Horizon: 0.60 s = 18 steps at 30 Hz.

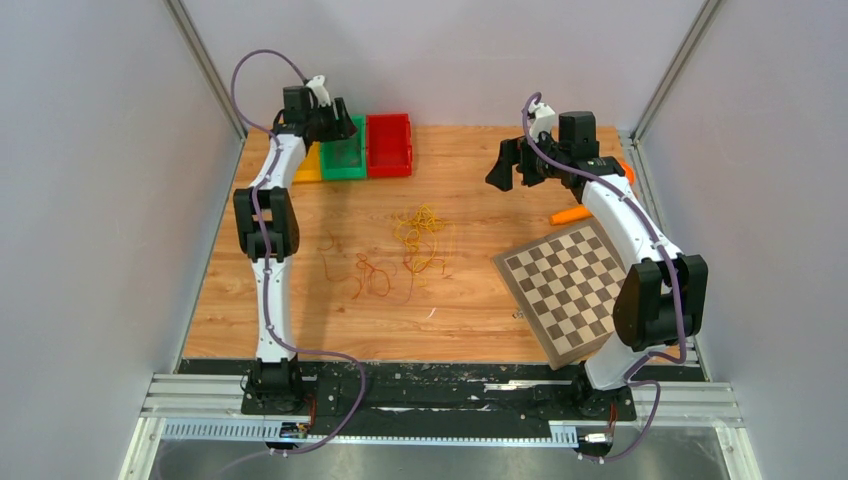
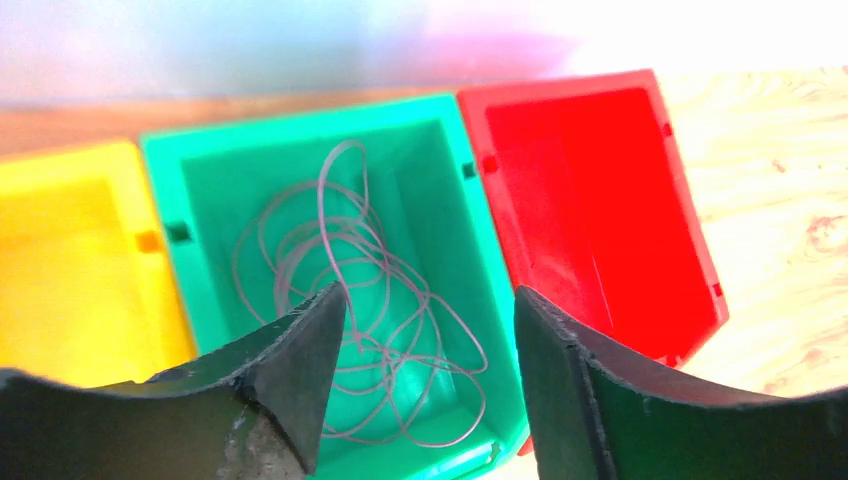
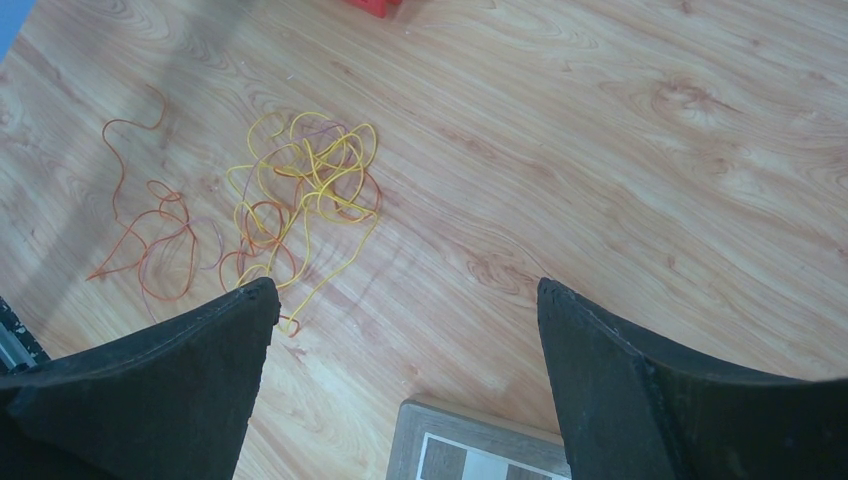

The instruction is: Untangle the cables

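Yellow cables (image 1: 420, 235) lie in a loose tangle on the wooden table, with thin orange and red strands (image 1: 365, 275) just left of them. The right wrist view shows the yellow tangle (image 3: 310, 180) and the orange strands (image 3: 150, 230) overlapping at their edges. My left gripper (image 1: 335, 125) hangs open above the green bin (image 1: 343, 160). In the left wrist view a thin pale purple strand (image 2: 350, 290) lies coiled inside the green bin (image 2: 200, 270), below the open gripper (image 2: 428, 295). My right gripper (image 1: 515, 170) is open and empty above bare wood (image 3: 405, 285), right of the cables.
A yellow bin (image 1: 308, 168) and a red bin (image 1: 389, 145) flank the green one at the back left; both look empty in the left wrist view. A chessboard (image 1: 570, 285) lies at the right, its corner below the right gripper (image 3: 470, 445). An orange carrot-shaped piece (image 1: 570, 214) lies behind it.
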Each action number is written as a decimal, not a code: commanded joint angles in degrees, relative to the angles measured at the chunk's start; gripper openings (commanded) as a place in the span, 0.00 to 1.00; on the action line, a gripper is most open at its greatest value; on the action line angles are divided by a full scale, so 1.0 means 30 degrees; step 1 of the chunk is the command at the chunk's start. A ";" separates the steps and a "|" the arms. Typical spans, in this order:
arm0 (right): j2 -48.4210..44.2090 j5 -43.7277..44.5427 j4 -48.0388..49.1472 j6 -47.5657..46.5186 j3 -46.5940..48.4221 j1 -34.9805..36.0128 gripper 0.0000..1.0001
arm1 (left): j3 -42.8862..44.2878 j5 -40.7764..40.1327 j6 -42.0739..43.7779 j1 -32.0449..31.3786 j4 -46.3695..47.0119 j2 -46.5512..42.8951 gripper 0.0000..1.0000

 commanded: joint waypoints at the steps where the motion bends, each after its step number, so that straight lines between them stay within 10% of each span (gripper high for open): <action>1: -0.0557 -0.0454 0.0371 0.0354 0.0315 -0.0075 0.99 | 0.0121 -0.1174 0.1779 0.0066 0.1640 -0.3508 0.77; 4: -0.0631 -0.0604 0.0376 0.0455 0.0319 -0.0073 0.99 | 0.0284 -0.2861 0.3303 -0.0033 0.1233 -0.4146 0.98; 9: -0.0627 -0.0777 0.0378 0.0449 0.0512 -0.0053 0.99 | 0.0219 -0.4861 0.5510 -0.0057 -0.0764 -0.4947 1.00; 18: -0.1134 -0.2225 0.0170 -0.1290 -0.0917 0.0168 0.99 | -1.0693 0.6933 1.2266 0.1269 -0.8177 -1.3628 1.00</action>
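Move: The yellow cable pile lies about 20 cm back and some 16 cm to the right of the left gripper, around 9 cm lower. Right below the gripper is the green box with the pink cable in it, its middle about 1 cm to the left and 6 cm down; the red box stands some 9 cm to the right, level fore and aft. From the right gripper, the pile is roughly 18 cm left, 2 cm back and 20 cm below. Bring the left gripper up out of the green box by about 13 cm, easing some 4 cm left and opening the fingers the rest of the way, with the fingertips tipping up and the hand rolling left side up. Then sweep it back about 11 cm, sinking slightly, while the tips come down again and the hand swings a little clockwise. ##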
